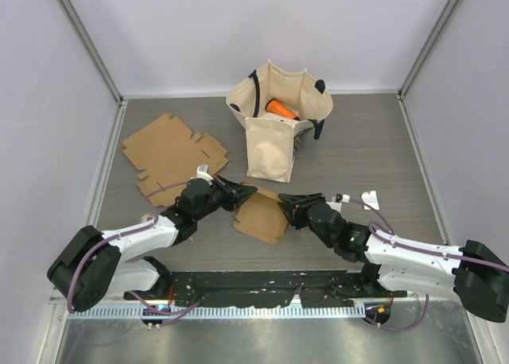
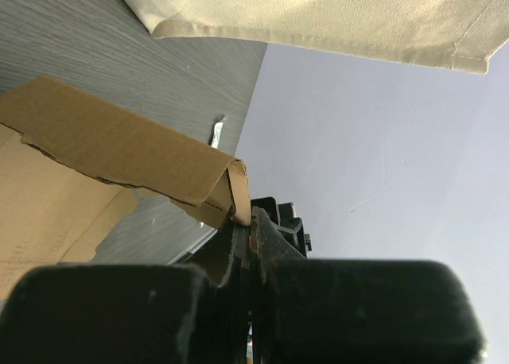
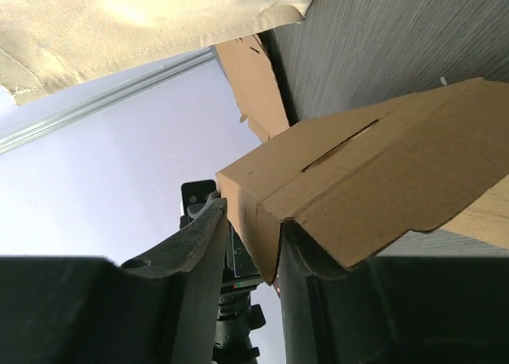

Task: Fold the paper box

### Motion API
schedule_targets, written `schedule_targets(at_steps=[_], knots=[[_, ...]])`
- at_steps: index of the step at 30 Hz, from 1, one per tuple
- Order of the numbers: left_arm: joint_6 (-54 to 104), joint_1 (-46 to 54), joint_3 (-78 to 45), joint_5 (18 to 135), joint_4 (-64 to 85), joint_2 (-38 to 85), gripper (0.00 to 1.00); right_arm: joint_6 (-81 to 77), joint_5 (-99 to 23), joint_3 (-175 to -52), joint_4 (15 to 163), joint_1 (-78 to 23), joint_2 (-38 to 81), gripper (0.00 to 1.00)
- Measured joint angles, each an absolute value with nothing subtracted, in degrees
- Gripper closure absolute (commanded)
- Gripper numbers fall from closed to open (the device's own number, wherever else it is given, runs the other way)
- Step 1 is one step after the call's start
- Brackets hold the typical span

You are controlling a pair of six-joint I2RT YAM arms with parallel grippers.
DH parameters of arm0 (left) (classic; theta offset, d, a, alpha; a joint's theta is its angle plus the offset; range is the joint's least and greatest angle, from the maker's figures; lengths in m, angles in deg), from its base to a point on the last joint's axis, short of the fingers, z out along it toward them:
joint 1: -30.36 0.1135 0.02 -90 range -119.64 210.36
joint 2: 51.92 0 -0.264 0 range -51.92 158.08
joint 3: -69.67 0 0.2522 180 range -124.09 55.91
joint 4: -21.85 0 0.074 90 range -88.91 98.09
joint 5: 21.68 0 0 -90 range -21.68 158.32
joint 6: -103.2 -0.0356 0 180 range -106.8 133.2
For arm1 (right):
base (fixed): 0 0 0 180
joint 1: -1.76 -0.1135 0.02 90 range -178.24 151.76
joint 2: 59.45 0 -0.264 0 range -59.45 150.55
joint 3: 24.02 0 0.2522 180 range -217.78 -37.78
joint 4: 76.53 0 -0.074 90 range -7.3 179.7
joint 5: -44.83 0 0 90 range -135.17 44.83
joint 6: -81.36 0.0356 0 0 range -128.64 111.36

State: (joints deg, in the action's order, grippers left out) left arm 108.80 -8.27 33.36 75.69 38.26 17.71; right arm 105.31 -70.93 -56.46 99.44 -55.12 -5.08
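Note:
The paper box (image 1: 258, 213), a brown, partly folded cardboard, sits mid-table between both arms. My left gripper (image 1: 253, 191) is shut on the box's upper left corner. In the left wrist view its tips (image 2: 253, 217) pinch the end of a folded flap of the box (image 2: 119, 149). My right gripper (image 1: 282, 209) is at the box's right edge. In the right wrist view it (image 3: 250, 221) straddles a folded side wall of the box (image 3: 382, 173). One finger (image 3: 199, 237) touches the wall's corner and the other sits under the flap.
A cream tote bag (image 1: 274, 129) with an orange object (image 1: 280, 109) inside stands just behind the box. A flat unfolded cardboard blank (image 1: 171, 151) lies at the back left. Walls close in the table on the left, right and back.

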Motion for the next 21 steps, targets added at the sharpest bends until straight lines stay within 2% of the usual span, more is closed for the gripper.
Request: schedule_targets(at_steps=[6, 11, 15, 17, 18, 19, 20, 21], knots=[[108.8, -8.3, 33.8, 75.7, 38.2, 17.4, 1.0, 105.5, -71.5, -57.1, 99.6, -55.1, -2.4, 0.76], [108.8, -8.2, 33.9, 75.4, 37.7, 17.3, 1.0, 105.6, -71.7, -57.4, 100.7, -55.1, -0.9, 0.77], [108.7, -8.2, 33.9, 75.4, 37.5, 17.3, 0.99, 105.8, -72.1, -57.5, 101.7, -55.1, -0.4, 0.91], [108.7, -8.2, 34.0, 75.4, 37.4, 17.3, 0.89, 106.0, -72.5, -57.5, 102.1, -55.1, -0.4, 0.96], [108.6, -8.2, 34.1, 75.3, 37.1, 17.3, 0.74, 106.1, -72.8, -57.5, 102.5, -55.1, -0.3, 0.99], [108.5, -8.2, 34.3, 75.3, 37.0, 17.3, 0.67, 106.2, -72.8, -57.5, 102.8, -55.0, -0.2, 0.99], [107.9, -8.2, 34.4, 75.4, 36.9, 17.3, 0.55, 106.2, -72.9, -57.5, 102.9, -55.0, -0.1, 0.99], [107.5, -8.2, 34.6, 75.6, 36.7, 17.1, 0.5, 106.1, -72.8, -57.4, 103.0, -55.0, 0.1, 0.99]])
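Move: The paper box hangs between my hands. Its right corner sits between my open right fingers, about 1 cm ahead and 1 cm left, and roughly 5 cm right and 2 cm back of my left hand, which holds the box's left flap at its fingertips. The box's middle lies some 4 cm back, 5 cm left and 5 cm below my right hand. The canvas bag stands about 19 cm straight ahead of my right hand. My right hand eases about 1 cm forward, dipping slightly with its wrist nearly still, while the fingers close until they pinch the box's right corner. Late on, I open my left fingers part way around the left flap they have been gripping, that hand sinking about 1 cm beside the box. ##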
